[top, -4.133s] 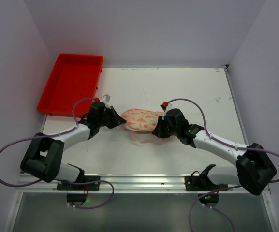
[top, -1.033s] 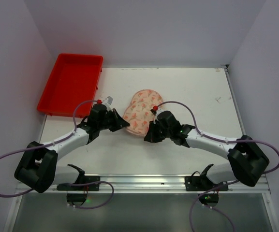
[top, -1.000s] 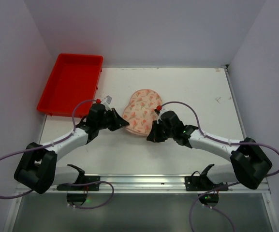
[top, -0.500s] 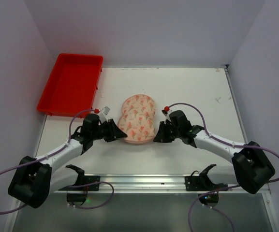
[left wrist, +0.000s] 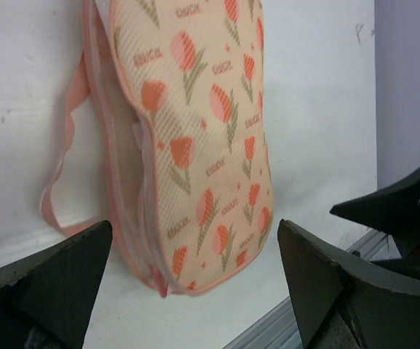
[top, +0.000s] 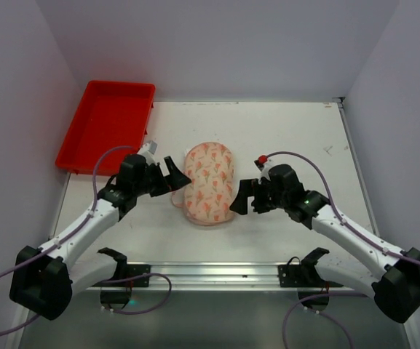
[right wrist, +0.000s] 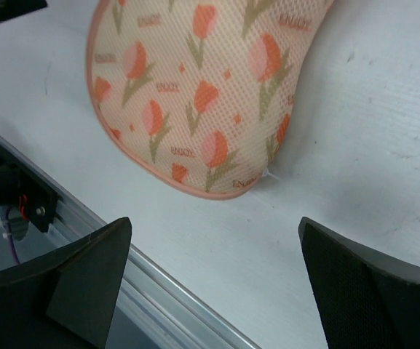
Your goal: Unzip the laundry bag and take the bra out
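Note:
The laundry bag [top: 208, 182], a cream peanut-shaped pouch with orange tulip print and a pink edge, lies flat on the white table between my two grippers. My left gripper [top: 175, 177] is open just left of it and touches nothing. Just right of the bag, my right gripper [top: 239, 196] is also open and empty. In the left wrist view the bag [left wrist: 195, 131] shows its side seam between the wide jaws of the left gripper [left wrist: 195, 240]. A pale pink strap [left wrist: 68, 145] loops out beside it; the bra is hidden. The right wrist view has the bag's near end [right wrist: 202, 87] ahead of the right gripper [right wrist: 215, 225].
A red tray [top: 108, 127] stands at the back left, beyond the left arm. A metal rail [top: 217, 273] runs along the table's near edge, close below the bag's near end [right wrist: 159, 276]. Walls close in the table on the left, back and right.
Both grippers have opened and let go of the bag, then drawn back to its sides. The bag has dropped flat and now lies lengthwise, pointing away from the rail.

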Controlling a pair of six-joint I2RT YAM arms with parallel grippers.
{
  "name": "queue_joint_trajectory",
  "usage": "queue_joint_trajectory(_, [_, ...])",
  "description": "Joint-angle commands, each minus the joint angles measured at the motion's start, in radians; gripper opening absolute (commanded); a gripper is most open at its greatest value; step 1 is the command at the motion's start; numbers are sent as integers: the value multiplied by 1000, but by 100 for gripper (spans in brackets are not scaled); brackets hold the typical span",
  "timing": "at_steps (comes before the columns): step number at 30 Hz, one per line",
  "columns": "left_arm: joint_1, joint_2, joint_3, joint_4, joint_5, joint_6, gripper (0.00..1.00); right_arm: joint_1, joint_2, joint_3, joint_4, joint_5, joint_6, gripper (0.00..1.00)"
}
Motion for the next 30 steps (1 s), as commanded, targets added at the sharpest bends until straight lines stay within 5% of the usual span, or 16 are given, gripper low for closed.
queue_joint_trajectory(1, [8,121,90,37,4,33,97,0,-76,67,-58,77,-36,99])
queue_joint_trajectory(13, [11,422,211,138,57,58,72,0,-236,75,-48,52,18,99])
queue_joint_trajectory(16, [11,459,228,134,81,69,61,1,-239,69,-45,54,15,99])
queue_joint_trajectory(19, [11,468,231,134,81,78,38,1,-234,68,-42,51,13,99])
queue_joint_trajectory(25, [8,462,257,110,72,104,22,0,-245,59,-22,51,16,99])
queue_joint_trajectory(28, [10,461,283,82,67,127,6,0,-248,56,-22,51,16,99])
queue_joint_trajectory(30, [10,456,295,71,68,128,5,0,-251,53,-22,49,15,99])
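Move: The left side edge of the bag's printed cover, beside the opening, is about 5 cm ahead of the open left hand, 3 cm to its right and 6 cm below. The bag's middle lies about 6 cm farther right than that edge and 3 cm nearer the base; the pink ribbon loop is about 1 cm ahead and 1 cm left of this hand, some 8 cm down. From the right hand, the same edge is roughly 11 cm ahead, 15 cm left and 5 cm below. Forward first, then mostly down and slightly right, the left hand reaches about 5 cm out and 6 cm down to the bag's left side, closing its wide-open fingers to pinch the cover's edge, then eases up and a little forward with it. Meanwhile the right hand, fingers still wide, rises about 7 cm away from the bag, tilting up some 10 degrees, and stops there. ##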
